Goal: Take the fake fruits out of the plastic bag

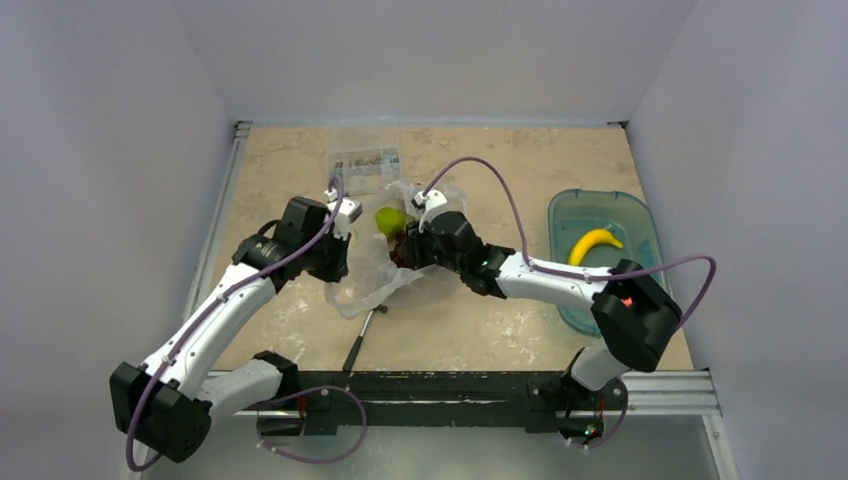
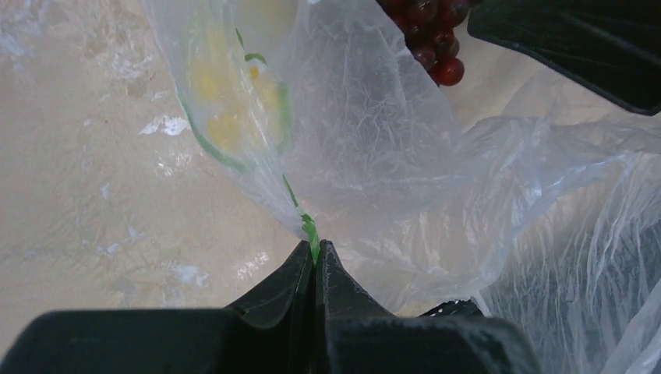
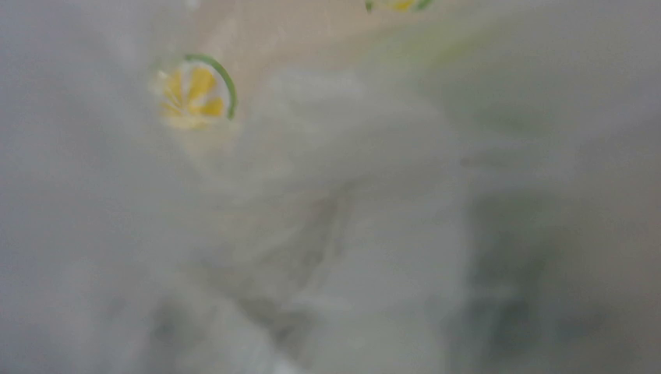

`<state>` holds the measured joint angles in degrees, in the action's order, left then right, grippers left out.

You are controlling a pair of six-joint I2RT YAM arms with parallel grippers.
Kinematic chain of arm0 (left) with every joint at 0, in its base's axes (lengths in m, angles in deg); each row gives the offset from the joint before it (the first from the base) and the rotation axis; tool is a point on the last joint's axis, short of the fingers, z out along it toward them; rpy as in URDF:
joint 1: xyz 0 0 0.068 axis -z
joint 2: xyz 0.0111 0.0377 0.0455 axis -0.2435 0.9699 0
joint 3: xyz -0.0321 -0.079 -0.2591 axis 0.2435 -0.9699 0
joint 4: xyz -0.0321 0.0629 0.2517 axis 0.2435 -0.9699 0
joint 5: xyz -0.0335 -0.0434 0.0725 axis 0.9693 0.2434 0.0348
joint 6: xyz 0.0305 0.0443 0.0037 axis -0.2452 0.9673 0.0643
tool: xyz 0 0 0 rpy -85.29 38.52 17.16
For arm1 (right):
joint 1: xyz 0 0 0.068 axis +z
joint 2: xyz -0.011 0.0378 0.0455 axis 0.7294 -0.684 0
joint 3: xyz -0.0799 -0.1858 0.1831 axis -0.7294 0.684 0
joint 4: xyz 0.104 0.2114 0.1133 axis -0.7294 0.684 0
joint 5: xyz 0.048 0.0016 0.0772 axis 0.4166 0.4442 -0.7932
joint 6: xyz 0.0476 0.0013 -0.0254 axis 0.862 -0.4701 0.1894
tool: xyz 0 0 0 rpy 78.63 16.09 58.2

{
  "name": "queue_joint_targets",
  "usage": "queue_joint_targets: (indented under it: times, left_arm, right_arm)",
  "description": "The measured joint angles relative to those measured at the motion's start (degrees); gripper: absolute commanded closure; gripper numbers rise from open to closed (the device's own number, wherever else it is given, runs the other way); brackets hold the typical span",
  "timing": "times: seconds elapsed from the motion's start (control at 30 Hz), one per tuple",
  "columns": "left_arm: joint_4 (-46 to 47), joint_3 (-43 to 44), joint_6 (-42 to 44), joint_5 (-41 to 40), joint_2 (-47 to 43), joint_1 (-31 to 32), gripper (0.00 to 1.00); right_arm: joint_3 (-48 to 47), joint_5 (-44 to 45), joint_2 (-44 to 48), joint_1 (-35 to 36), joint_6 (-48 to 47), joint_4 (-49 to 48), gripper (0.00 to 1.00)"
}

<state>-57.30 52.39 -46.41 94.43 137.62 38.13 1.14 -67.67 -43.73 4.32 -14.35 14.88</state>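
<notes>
The plastic bag (image 1: 385, 275) lies crumpled in mid-table, thin and transparent with printed lemon slices (image 2: 234, 117). My left gripper (image 2: 315, 251) is shut on its green-trimmed edge and holds it up; from above this gripper (image 1: 345, 250) is at the bag's left side. A green apple (image 1: 390, 220) and a dark red grape bunch (image 2: 429, 35) sit inside the bag. My right gripper (image 1: 408, 250) reaches into the bag at the grapes. In its own wrist view, blurred plastic (image 3: 335, 234) hides its jaws. A yellow banana (image 1: 595, 243) lies in the teal bin (image 1: 640, 215).
A clear rigid box of small parts (image 1: 362, 165) stands behind the bag. A hammer (image 1: 363, 335) lies in front of the bag, partly under it. The right arm's black housing (image 2: 577, 47) hangs close to the grapes.
</notes>
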Motion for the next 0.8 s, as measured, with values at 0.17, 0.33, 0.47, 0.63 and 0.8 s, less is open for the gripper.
queue_joint_targets:
  times: [0.17, 0.33, 0.47, 0.63, 0.8]
  left_arm:
    - [-2.01, 0.0, -0.55, -0.7, 5.55, 0.11, 1.0]
    - [-1.95, 0.0, -0.59, 0.07, 8.15, 0.11, 1.0]
    - [-1.05, 0.0, -0.57, 1.86, 8.24, 0.13, 1.0]
    - [-0.2, -0.04, -0.57, 3.76, 8.24, 0.33, 1.0]
    - [0.79, -0.7, -0.52, 5.68, 8.24, 0.5, 1.0]
  right_arm:
    - [5.46, 1.16, -4.85, 2.25, 0.46, -3.61, 0.78]
    - [7.23, 4.59, -4.92, 3.13, 1.31, -4.28, 0.75]
    - [6.84, 9.2, -2.6, 3.06, 0.81, -3.61, 0.69]
    - [3.61, 12.92, -2.01, 2.84, -0.74, -3.65, 0.58]
    - [-3.56, 15.91, -6.32, 2.82, -1.49, -3.63, 0.51]
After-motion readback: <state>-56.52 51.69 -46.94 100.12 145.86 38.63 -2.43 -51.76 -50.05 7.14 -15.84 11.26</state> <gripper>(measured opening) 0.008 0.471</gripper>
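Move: The right gripper, partly open over the plastic bag, has the pear about 7 cm ahead, 4 cm to the left and 9 cm lower; the red grapes lie some 2 cm back and 1 cm left of that hand, 10 cm below. The green grapes sit roughly 8 cm right of the pear. From the left gripper, shut on the bag rim, the pear is about 13 cm ahead, 10 cm right and 8 cm down. Dip the right gripper about 8 cm down into the bag mouth, easing back slightly, then lift it nearly as far while sending it forward about 6 cm towards the pear, opening the fingers to roughly half and turning a little clockwise. Keep the left gripper pinching the bag rim; lower it some 3.5 cm, tipping about 10 degrees further down, then shift it slightly right. ##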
